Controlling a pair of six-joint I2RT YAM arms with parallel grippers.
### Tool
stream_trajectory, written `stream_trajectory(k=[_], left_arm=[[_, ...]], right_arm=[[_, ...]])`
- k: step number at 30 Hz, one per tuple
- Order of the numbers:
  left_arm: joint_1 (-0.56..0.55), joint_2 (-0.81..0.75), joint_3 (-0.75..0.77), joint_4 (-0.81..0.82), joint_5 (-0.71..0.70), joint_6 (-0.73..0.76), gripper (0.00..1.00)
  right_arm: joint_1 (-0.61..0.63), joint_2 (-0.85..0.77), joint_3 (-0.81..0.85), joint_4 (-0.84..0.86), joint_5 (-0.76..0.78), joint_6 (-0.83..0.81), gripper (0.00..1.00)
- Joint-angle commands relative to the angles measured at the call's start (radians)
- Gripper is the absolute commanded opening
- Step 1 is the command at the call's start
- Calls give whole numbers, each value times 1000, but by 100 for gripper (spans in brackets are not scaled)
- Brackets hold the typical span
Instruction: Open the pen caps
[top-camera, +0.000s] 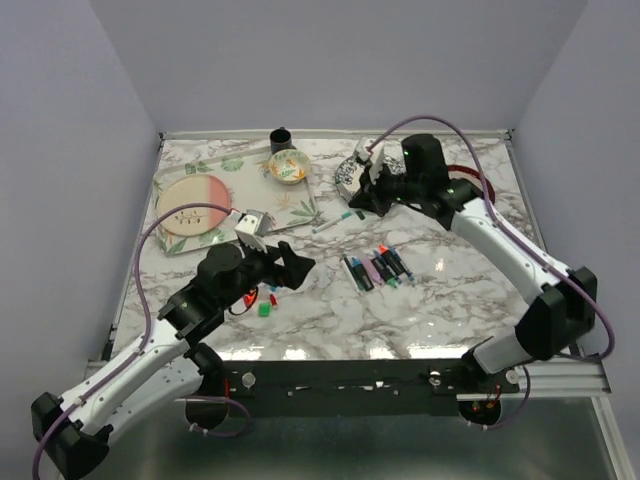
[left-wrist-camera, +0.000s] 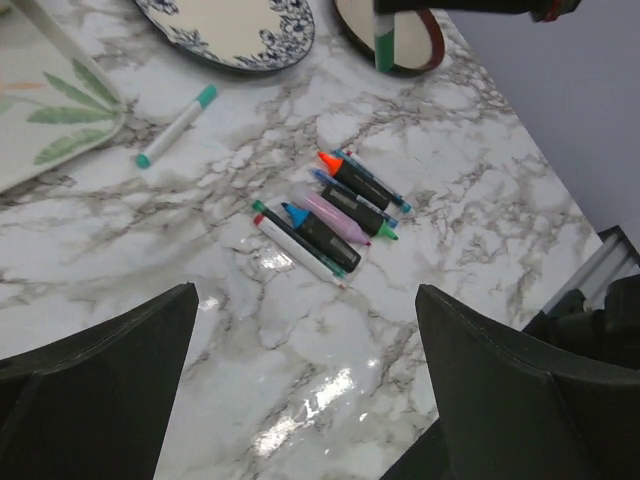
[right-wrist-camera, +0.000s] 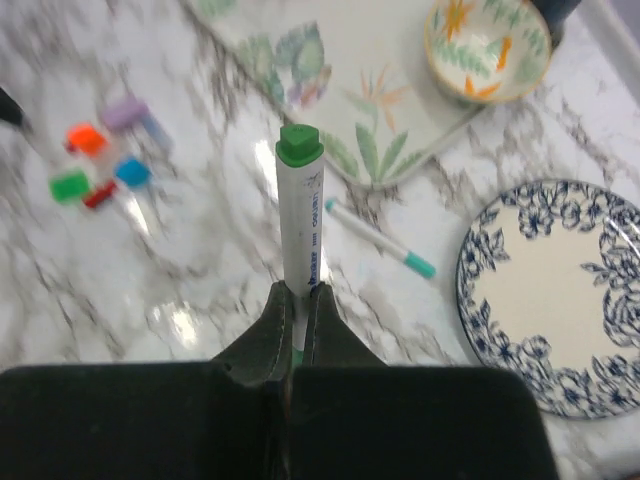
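My right gripper is shut on a thin white pen with a green cap on its far end, held above the table. The top view shows this gripper near the blue floral plate. Several uncapped pens lie side by side mid-table, seen also in the left wrist view as a cluster of pens. A teal-ended pen lies alone beside the tray. Loose pen caps, orange, lilac, green and blue, lie near my left gripper, which is open and holds nothing.
A leaf-patterned tray holds a small bowl. A pink plate sits at the left, a blue floral plate beside the right gripper, and a dark cup at the back edge.
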Motion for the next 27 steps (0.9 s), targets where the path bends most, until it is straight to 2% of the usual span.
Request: stream_trajectory(k=[1,2,4,6,7,10,13,17,24,27], left_arm=[[-55,105,-74,307,119,-210,99],[-75,130,-74,375,108,-224,99],[-114,217,-59,430,87,-244,99],[-155,314,-18,491,74,-254,98],[-165,346,-2,509,76,-260,98],[-188,466,57,562,80,-281,94],[-208,563,116,574,62,-300,86],[-218,653,206,516,21,-303,74],[-235,777,323,438,16,-292,67],[-240,813,364,393,-13,-283,57]], right_arm=[[-105,-174,-287,359,-261,591,0],[-134,-235,-336,427,-255,667,0],[-156,-287,-444,444,-219,834,1],[-177,-358,-524,557,-259,916,1],[-188,-378,-597,590,-295,1009,1],[-238,-441,-697,703,-289,1198,1],[-295,-464,-742,762,-295,1300,1],[-320,-464,-783,806,-330,1343,1],[-331,-461,-792,820,-346,1372,1],[-332,-465,-794,825,-349,1380,1]])
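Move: Ahead and to the right of the left hand, the green cap at the lower end of the pen is roughly 12 cm forward, 13 cm right and 4 cm lower. The right fingers hold this pen, its cap about 4 cm below them, 1 cm back and 2 cm right. On the table, 21 cm below, the uncapped row lies about 7 cm ahead and 19 cm right of the left hand; the teal-ended pen about 21 cm ahead, 6 cm right. Sweeping right some 19 cm and edging forward near the end, the left hand brings its wide-open fingers to the green cap, tipping slightly down and narrowing them part-way around it without touching. Still gripping the pen, the right hand draws back and right about 7 cm each, rolling the wrist some 70 degrees, then nearly stops above the uncapped row. ##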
